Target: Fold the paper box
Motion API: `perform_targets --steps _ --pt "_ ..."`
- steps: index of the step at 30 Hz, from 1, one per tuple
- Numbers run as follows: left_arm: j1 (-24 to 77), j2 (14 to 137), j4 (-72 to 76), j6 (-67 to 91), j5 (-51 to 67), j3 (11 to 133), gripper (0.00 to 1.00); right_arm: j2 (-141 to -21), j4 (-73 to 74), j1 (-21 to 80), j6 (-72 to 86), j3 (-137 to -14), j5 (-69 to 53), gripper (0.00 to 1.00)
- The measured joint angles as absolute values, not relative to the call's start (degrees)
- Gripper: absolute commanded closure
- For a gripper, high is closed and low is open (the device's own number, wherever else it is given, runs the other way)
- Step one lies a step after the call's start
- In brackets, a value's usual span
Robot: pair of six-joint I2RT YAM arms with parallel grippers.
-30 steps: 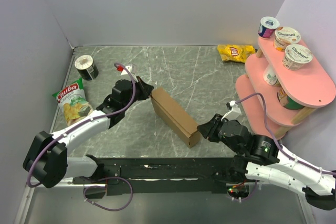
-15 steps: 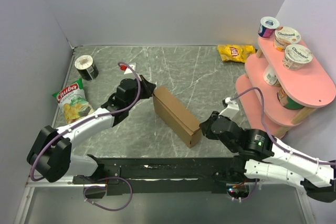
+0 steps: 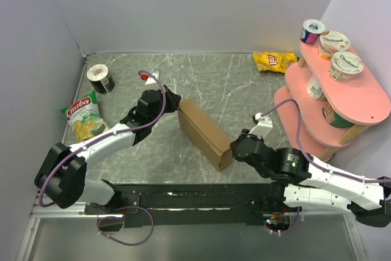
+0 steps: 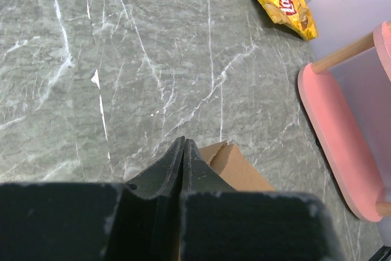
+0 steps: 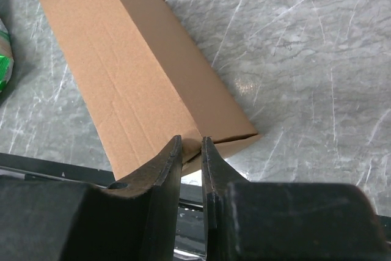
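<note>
The paper box is a long plain brown carton lying diagonally mid-table, folded into a closed tube. My left gripper is shut on a thin cardboard edge, its tips against the box's far left end. In the left wrist view the box's corner shows just right of the closed gripper. My right gripper is at the box's near right end. In the right wrist view the narrow-set gripper pinches the end corner of the box, where the top ridge runs in between the fingers.
A green chips bag and a dark can lie at the left. A yellow Lay's bag lies at the back right. A pink tiered shelf with yogurt cups stands at the right. A black rail runs along the near edge.
The right gripper has turned while staying at the box's near end, with the jaws slightly narrower. The left gripper has barely moved at the far end. The box has barely shifted.
</note>
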State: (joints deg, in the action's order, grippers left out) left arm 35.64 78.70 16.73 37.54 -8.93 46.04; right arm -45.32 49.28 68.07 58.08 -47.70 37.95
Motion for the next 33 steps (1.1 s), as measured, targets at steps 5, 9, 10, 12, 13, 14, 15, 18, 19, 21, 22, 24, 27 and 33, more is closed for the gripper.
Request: perform_targets --steps 5,9,10,12,13,14,15,18,19,21,22,24,27,33 --pt "35.6 78.8 16.9 37.5 -9.2 46.0 0.95 -46.1 49.3 69.2 58.7 -47.7 39.3 0.84" --pt "35.6 78.8 17.2 37.3 -9.2 45.9 0.95 -46.3 49.6 70.0 59.2 -47.8 40.1 0.75" --pt "35.6 78.8 17.3 37.3 -9.2 45.9 0.95 -46.3 49.8 70.0 59.2 -48.0 40.1 0.68" --pt "35.6 78.8 17.7 37.3 -9.2 45.6 0.95 -46.7 50.6 70.0 59.3 -48.8 40.1 0.39" --pt "35.6 78.7 18.0 37.2 -9.2 45.5 0.95 -47.0 51.4 70.1 59.3 -49.6 40.1 0.28" --pt "35.6 78.7 18.1 37.1 -9.3 45.3 0.94 -47.5 52.7 70.2 59.2 -50.3 39.9 0.22" --pt "35.6 78.5 18.2 37.0 -9.3 45.2 0.95 -48.0 54.7 70.3 59.1 -51.1 39.3 0.16" --pt "35.6 77.6 18.2 36.3 -9.3 44.5 0.95 -49.8 58.7 70.5 58.9 -53.8 37.6 0.14" --pt "35.7 77.3 18.2 36.1 -9.2 44.3 0.95 -50.6 60.1 70.7 58.9 -55.0 37.0 0.14" --pt "36.0 76.6 17.7 35.5 -8.9 44.0 0.94 -51.9 62.8 70.7 58.6 -57.2 36.2 0.14" --pt "36.2 76.4 17.4 35.4 -8.7 43.9 0.95 -52.1 64.0 70.7 58.4 -58.3 35.8 0.14" --pt "36.5 76.2 16.9 35.0 -8.4 43.9 0.94 -52.2 65.2 70.6 57.3 -59.3 34.8 0.15" --pt "37.0 76.3 15.1 34.4 -7.0 44.2 0.95 -50.6 65.0 70.6 55.7 -59.4 32.1 0.16" --pt "39.5 82.5 -0.3 32.4 -3.0 42.0 0.95 -43.6 60.9 69.9 53.5 -58.6 26.4 0.18"
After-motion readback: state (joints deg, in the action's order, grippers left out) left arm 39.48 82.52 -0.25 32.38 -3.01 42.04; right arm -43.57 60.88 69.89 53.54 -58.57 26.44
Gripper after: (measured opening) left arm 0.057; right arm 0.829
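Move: The paper box hangs between the two hands, slanting. Its middle is about 8 cm ahead of the right hand, 9 cm to its left and 4 cm lower; from the left hand the middle lies roughly 10 cm back, 9 cm to the right and 4 cm lower. The table's near edge runs some 9 cm behind the right hand and 17 cm below. From the left hand, the green chip bag is about 34 cm left, 2 cm back and 15 cm lower. The right fingers, still pinching the box's near end, open wide and let go. That hand then eases back and up, about 4 cm each way, turning slightly counter-clockwise. The shut left fingertips stay against the far end at first, then come away as the hand drops some 12 cm and draws back about 7 cm, tilting down late and fast. ##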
